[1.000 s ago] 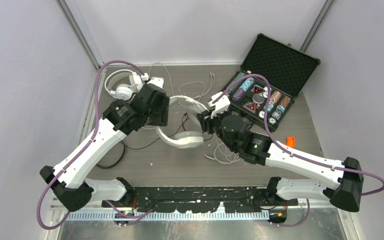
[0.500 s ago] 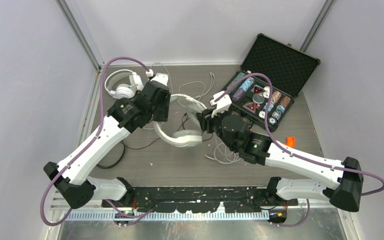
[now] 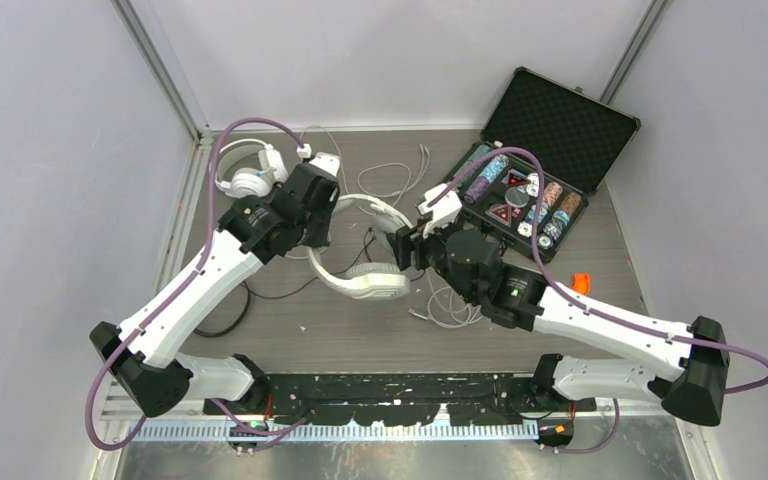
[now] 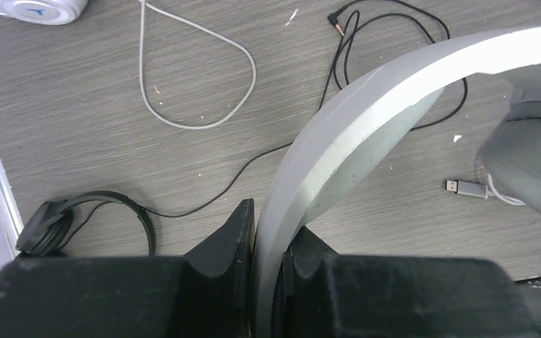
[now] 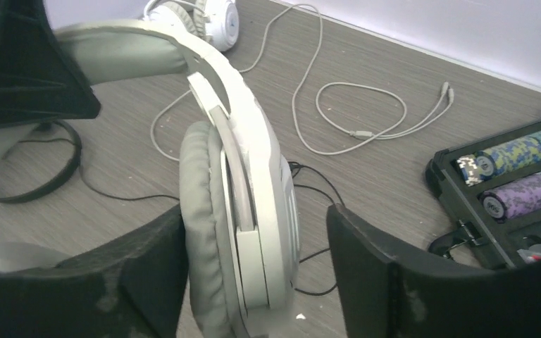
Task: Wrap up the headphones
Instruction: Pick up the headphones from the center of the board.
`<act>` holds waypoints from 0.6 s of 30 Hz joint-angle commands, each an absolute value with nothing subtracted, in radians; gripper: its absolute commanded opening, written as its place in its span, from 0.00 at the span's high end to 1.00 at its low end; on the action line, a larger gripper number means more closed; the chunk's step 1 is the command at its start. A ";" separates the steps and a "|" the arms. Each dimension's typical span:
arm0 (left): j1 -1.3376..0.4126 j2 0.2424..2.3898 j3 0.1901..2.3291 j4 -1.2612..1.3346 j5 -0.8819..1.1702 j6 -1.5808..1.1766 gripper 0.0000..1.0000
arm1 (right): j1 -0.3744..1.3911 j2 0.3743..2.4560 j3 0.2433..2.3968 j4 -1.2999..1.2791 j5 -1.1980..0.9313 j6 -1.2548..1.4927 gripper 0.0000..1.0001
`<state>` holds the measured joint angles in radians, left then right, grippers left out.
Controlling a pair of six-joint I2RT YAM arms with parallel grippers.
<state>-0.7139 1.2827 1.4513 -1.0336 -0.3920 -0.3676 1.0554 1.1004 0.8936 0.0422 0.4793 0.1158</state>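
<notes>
One pair of white headphones [image 3: 365, 280] hangs between my two grippers at mid-table. My left gripper [image 4: 271, 239] is shut on its headband [image 4: 366, 105], both fingers pressed flat against it. My right gripper [image 5: 253, 222] stands open around one padded ear cup [image 5: 236, 211]: the left finger touches the cushion, and a gap separates the right finger from the shell. A second white headset [image 3: 245, 172] lies at the far left. The small black headset [image 4: 77, 218] lies on the table by the left edge, its thin black cable [image 4: 394, 42] trailing under the held headband.
The open black case of poker chips [image 3: 550, 150] sits at the far right, close to my right arm. Loose white cables [image 5: 359, 120] sprawl over the back of the table, and a coil with a USB plug [image 4: 465, 187] lies below the headphones. A small orange object [image 3: 581, 283] lies at the right.
My left gripper has closed onto the headband. My right gripper has opened, releasing its squeeze on the ear cup. The headphones have shifted slightly toward the front.
</notes>
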 commanded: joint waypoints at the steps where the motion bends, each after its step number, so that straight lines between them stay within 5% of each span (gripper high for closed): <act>1: -0.664 1.241 1.452 -0.967 -0.315 -0.372 1.00 | 1.061 0.999 0.895 0.050 0.398 0.129 0.23; 5: -0.598 1.225 1.456 -0.963 -0.227 -0.365 1.00 | 1.061 0.910 0.844 0.021 0.317 0.112 0.14; 18: -0.452 1.225 1.714 -1.148 -0.081 -0.387 1.00 | 1.034 0.816 0.820 -0.025 0.176 -0.037 0.11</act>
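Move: The left hand already grips the band of the headphones, whose middle lies about 8 cm to its right and 1 cm nearer; the spare white headphones rest some 19 cm left, 17 ahead and 22 below. From the right hand, one ear cup between its opening fingers, the headphones' middle is about 7 cm left, level front to back. The chip case lies roughly 24 cm right, 14 ahead and 24 below it. Right hand opens wider, backing about 6 cm off the ear cup; left hand carries headphones leftward, then up. ##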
